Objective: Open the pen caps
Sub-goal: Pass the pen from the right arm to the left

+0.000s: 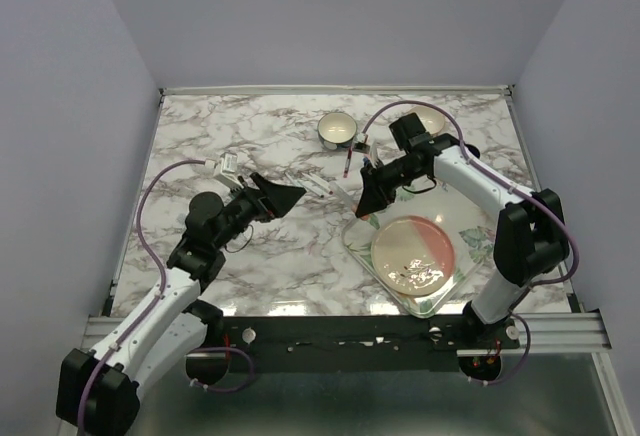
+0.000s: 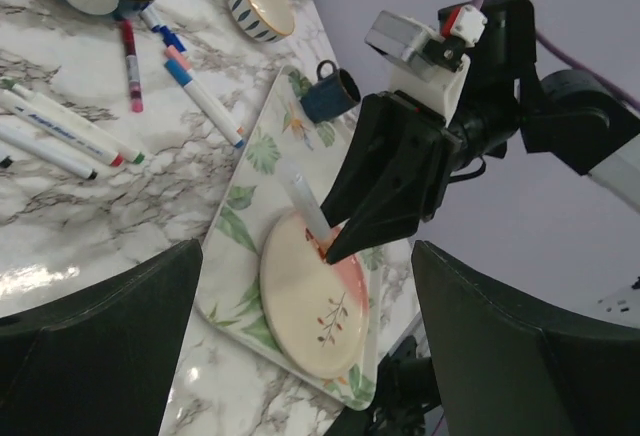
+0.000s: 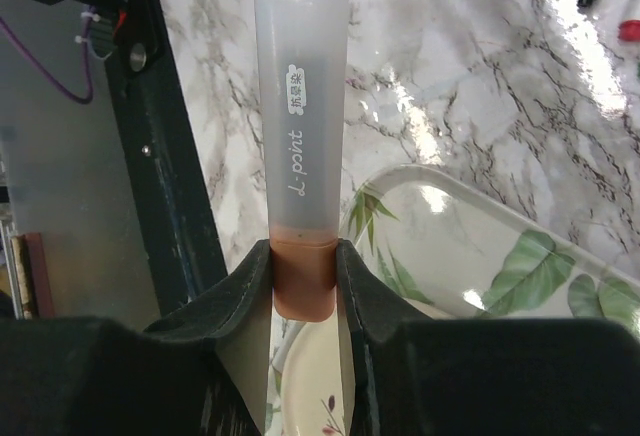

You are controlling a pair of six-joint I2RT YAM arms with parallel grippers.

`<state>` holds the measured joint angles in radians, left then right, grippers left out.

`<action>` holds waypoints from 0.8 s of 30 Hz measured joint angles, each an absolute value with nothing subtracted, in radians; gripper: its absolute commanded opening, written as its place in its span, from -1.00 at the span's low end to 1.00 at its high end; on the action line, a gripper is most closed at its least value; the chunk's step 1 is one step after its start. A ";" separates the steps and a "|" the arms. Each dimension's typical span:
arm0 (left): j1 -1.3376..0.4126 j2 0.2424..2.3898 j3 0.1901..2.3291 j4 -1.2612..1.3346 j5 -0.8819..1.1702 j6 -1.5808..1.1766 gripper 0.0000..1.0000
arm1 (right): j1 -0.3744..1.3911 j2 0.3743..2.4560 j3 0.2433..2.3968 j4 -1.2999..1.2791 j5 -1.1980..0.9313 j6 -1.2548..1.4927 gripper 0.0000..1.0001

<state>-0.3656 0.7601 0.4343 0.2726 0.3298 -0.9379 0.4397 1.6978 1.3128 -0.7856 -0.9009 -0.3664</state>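
My right gripper (image 3: 303, 261) is shut on a marker pen. Its fingers clamp the brownish-orange cap (image 3: 303, 278), and the frosted white barrel (image 3: 300, 96) sticks out ahead of them. In the top view this gripper (image 1: 365, 206) holds the pen (image 1: 341, 194) above the tray's left corner, pointing at my left gripper (image 1: 292, 196). My left gripper (image 2: 308, 248) is open and empty, and faces the pen (image 2: 305, 201) from a short gap. Several capped pens (image 2: 60, 131) with red (image 2: 130, 66) and blue (image 2: 205, 101) caps lie loose on the marble.
A leaf-patterned tray (image 1: 358, 246) holds a pink and cream plate (image 1: 415, 253) at front right, and a dark blue mug (image 2: 330, 94) stands on its far end. Two bowls (image 1: 337, 129) (image 1: 430, 121) stand at the back. Loose pens (image 1: 300, 181) lie mid-table.
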 measured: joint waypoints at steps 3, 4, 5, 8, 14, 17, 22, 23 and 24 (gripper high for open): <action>-0.461 0.793 0.434 0.324 0.233 -0.984 0.83 | 0.446 1.697 1.309 -0.777 -0.939 -0.367 -0.99; -0.484 0.812 0.434 0.336 0.208 -0.995 0.82 | 0.446 1.697 1.308 -0.776 -0.950 -0.367 -0.99; -0.510 0.830 0.434 0.342 0.177 -1.006 0.82 | 0.446 1.696 1.306 -0.775 -0.958 -0.367 -0.99; -0.589 0.895 0.438 0.351 0.083 -1.036 0.78 | 0.450 1.690 1.299 -0.766 -0.981 -0.366 -0.99; -0.708 0.986 0.475 0.378 -0.033 -1.047 0.76 | 0.452 1.662 1.274 -0.733 -1.014 -0.347 -0.99; -0.762 1.023 0.484 0.407 -0.087 -1.049 0.68 | 0.452 1.650 1.258 -0.707 -1.028 -0.325 -0.99; -0.836 1.110 0.522 0.425 -0.206 -1.072 0.32 | 0.452 1.649 1.234 -0.662 -1.038 -0.285 -0.99; -0.842 1.119 0.529 0.424 -0.217 -1.073 0.32 | 0.453 1.649 1.233 -0.658 -1.039 -0.281 -0.99; -0.852 1.137 0.542 0.422 -0.236 -1.082 0.31 | 0.453 1.649 1.232 -0.651 -1.038 -0.276 -0.99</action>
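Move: The pen, held by its orange end in the right fingers with the clear body slanting up and left, has its middle about 12 cm right of the open left hand, 1 cm ahead and 6 cm below. The loose white markers lie some 16 cm ahead and 5 cm right of the left hand, 20 cm down. From the right hand, the left fingers are about 16 cm left, level fore-and-aft and 9 cm higher; the plate is 10 cm right, 2 cm back, 11 cm below. The pen is kept pinched at its orange end while the left hand comes in towards its clear body, going about 10 cm right and sinking some 3 cm, tipping slightly down, its wide jaws narrowing by about a quarter. The right hand keeps its grip and brings the pen up, left and back by a couple of centimetres each, rolling nearly 10 degrees. ##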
